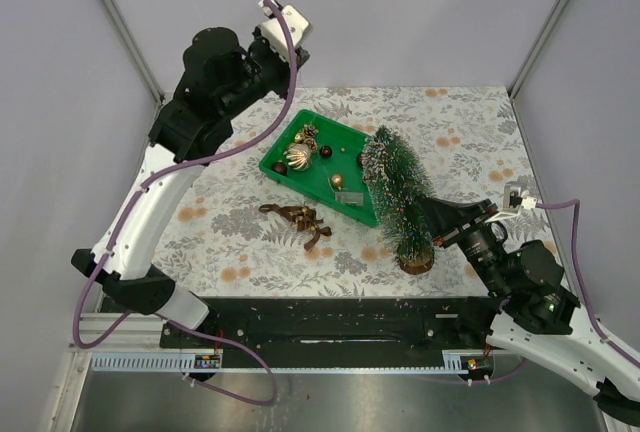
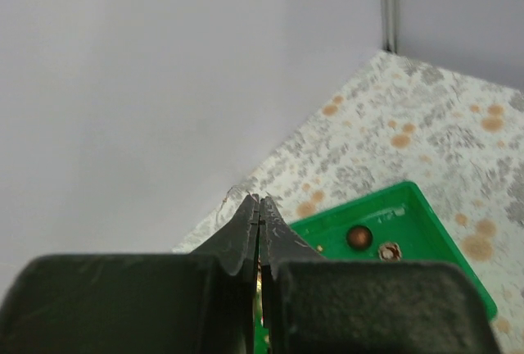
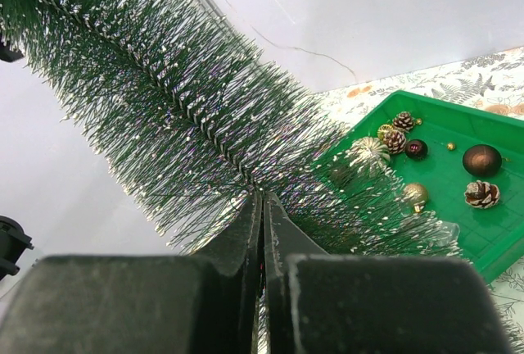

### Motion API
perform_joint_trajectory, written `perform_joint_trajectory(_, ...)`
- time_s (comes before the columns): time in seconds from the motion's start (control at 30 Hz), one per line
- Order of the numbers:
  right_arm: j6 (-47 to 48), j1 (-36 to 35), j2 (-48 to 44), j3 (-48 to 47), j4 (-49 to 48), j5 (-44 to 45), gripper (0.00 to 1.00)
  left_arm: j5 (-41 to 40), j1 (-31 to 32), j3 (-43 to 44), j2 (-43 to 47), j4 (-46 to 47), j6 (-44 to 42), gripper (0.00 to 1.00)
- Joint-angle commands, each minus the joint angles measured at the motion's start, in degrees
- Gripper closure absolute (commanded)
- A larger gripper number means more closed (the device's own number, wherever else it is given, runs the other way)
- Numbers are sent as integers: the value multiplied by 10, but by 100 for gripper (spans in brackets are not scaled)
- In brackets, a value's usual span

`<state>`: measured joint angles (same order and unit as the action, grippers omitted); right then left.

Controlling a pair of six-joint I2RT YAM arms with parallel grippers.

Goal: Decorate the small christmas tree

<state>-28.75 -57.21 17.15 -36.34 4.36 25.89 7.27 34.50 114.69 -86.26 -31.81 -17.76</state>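
Note:
The small christmas tree stands on its wooden disc base at the right of the flowered cloth, just right of the green tray. My right gripper reaches in from the right. Its jaws are shut, tips pushed into the frosted bristles at the stem. I cannot tell whether anything is pinched there. My left gripper hangs high above the tray's far left corner, jaws shut, with a thin wire-like wisp at the tips. The tray holds pine cones, balls and a gold ornament.
A brown bow-like ornament lies on the cloth in front of the tray. Grey walls close in the left, back and right sides. The tray's far corner shows below my left fingers, with two small ornaments in it.

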Motion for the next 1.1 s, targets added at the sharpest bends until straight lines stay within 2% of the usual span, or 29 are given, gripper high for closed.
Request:
perform_joint_trajectory(0.0,-1,0,-3,-15,-37,0,100,-48,-1,87,7,98,-33,100)
perform_joint_trajectory(0.1,-5,0,3,-12,-38,-5,100,-50,0,114,14,143,-54,100)
perform_joint_trajectory(0.43,-7,0,12,-9,-61,-13,100,-52,8,113,60,364,-126,98)
perform_joint_trajectory(0.5,-10,0,10,-6,-62,-13,100,-52,10,127,60,385,-143,98)
perform_joint_trajectory(0.63,-15,-1,3,0,-63,-14,100,-52,14,142,69,389,-167,98)
perform_joint_trajectory(0.73,-20,0,10,8,-73,-25,100,-61,15,120,93,389,-175,98)
perform_joint_trajectory(0.9,-43,0,55,35,-128,-61,100,-101,15,33,168,388,-205,98)
perform_joint_trajectory(1.07,-75,-1,114,81,-231,-77,100,-147,15,-81,271,345,-231,98)
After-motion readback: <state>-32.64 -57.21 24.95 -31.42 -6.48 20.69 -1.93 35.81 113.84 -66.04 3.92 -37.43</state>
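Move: The christmas tree is already held in the right gripper, its middle some 4 cm left of that hand and about 3 cm above it, neither ahead nor back. From the raised left hand the tree's middle lies roughly 18 cm back, 16 cm right and 11 cm below. The green tray lies about 8 cm ahead of the left hand and 5 cm right, the brown bow some 7 cm back and 3 cm left, both nearly 50 cm below. Swing the closed left gripper up about 27 cm, away from tray and tree, drawing it back and to the left some 16 cm each way and tipping its fingers up by over 50 degrees until they point at the ceiling; keep the thin strand at its tips. Keep the right gripper shut on the tree's trunk and, late on, ease it about 5 cm left and slightly down. ##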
